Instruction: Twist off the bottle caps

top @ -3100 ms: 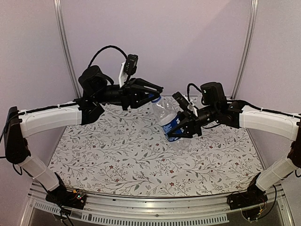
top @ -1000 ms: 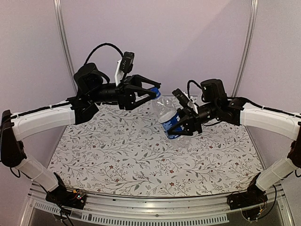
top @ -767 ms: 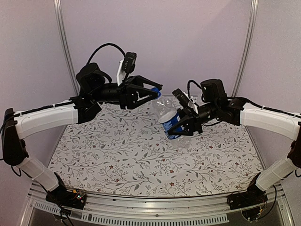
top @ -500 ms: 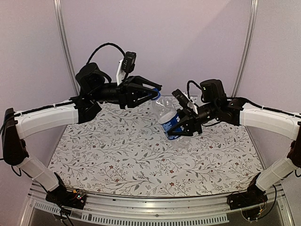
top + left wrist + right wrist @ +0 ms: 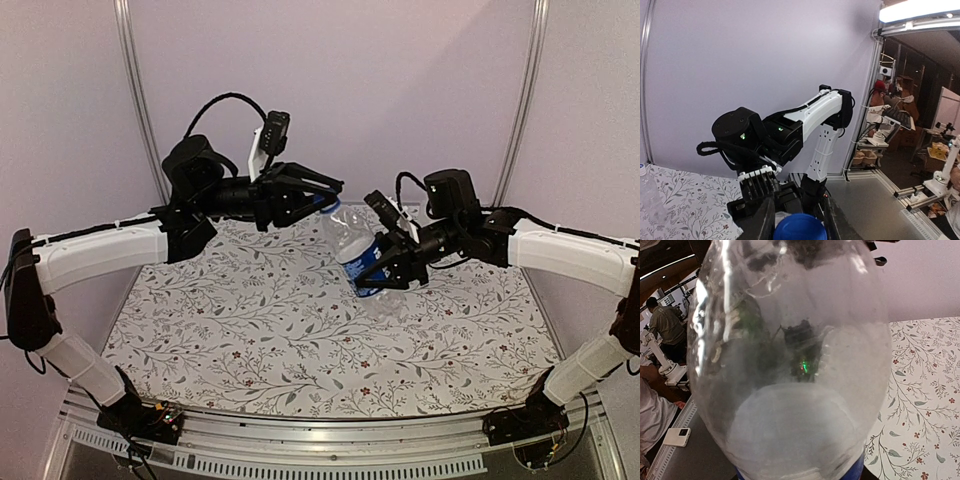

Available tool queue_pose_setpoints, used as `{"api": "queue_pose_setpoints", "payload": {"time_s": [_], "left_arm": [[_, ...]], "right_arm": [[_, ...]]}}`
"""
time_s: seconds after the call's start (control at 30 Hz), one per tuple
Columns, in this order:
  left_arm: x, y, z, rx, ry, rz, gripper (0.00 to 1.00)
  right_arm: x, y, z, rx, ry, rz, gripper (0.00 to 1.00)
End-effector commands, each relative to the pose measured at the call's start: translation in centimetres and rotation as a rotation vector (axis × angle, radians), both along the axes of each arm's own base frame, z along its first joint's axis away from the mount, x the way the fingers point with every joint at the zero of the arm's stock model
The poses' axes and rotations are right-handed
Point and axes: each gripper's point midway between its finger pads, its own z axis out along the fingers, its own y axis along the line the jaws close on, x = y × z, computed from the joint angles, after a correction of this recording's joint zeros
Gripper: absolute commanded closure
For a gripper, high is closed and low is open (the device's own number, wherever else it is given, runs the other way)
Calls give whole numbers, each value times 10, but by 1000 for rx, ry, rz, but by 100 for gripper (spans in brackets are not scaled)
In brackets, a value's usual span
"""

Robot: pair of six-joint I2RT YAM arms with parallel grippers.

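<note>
A clear bottle (image 5: 352, 240) with a blue label band (image 5: 362, 266) hangs tilted above the table, neck toward the left. My right gripper (image 5: 382, 270) is shut on its lower body at the label. In the right wrist view the bottle (image 5: 790, 365) fills the frame and hides the fingers. My left gripper (image 5: 325, 201) is shut on the solid blue cap (image 5: 799, 228), with a dark finger (image 5: 762, 220) pressed on each side of it. The faint clear plastic shape (image 5: 388, 302) below the label is the held bottle's lower end. Another blue cap shows, on a clear bottle at the left edge of the left wrist view.
The floral tablecloth (image 5: 250, 330) covers the table. Metal frame posts (image 5: 140, 100) stand at the back corners against the lilac wall. Both arms reach inward and meet above the middle back of the table.
The left gripper's jaws, open around the blue cap a second ago, have closed onto it. The right gripper and the bottle have barely moved.
</note>
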Motion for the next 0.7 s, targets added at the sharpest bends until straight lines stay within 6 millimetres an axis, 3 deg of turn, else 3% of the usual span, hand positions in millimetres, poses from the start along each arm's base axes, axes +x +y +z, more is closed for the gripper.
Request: {"api": "queue_pose_setpoints", "payload": {"time_s": [0.0,0.13,0.37,0.5,0.67], "left_arm": [[5,8,8,-23,8,57,83],[18,13,9,-23,59,179,84],[72,31,-2,20,253,630,85],[80,38,-4,43,297,758,85],[82,32,-10,88,308,798,85]], "right_arm": [[13,2,-6,-27,-39,-81,60],[31,3,-10,-70,-54,-186,60],[65,0,-15,-124,-108,-376,60],[77,-2,-15,-138,-132,-449,60],[81,-3,-14,-140,-133,-472,60]]}}
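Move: The blue cap already sits between the left fingertips, on the neck of the labelled bottle; that bottle's middle lies about 6 cm right of the left hand, 1 cm back and 9 cm below. From the right hand, which grips the label, the cap is some 8 cm left, 2 cm ahead and 13 cm up. The clear bottle stands roughly 30 cm ahead of the left hand, 28 cm to its right and 31 cm lower. Keep the left gripper shut on the cap and twist it counter-clockwise, nearly 40 degrees, swinging it forward about 7 cm and dipping slightly. Bring the right gripper forward with it, still clamping the label and turning some 20 degrees clockwise, so that the two hands wring the cap in the loosening sense. ##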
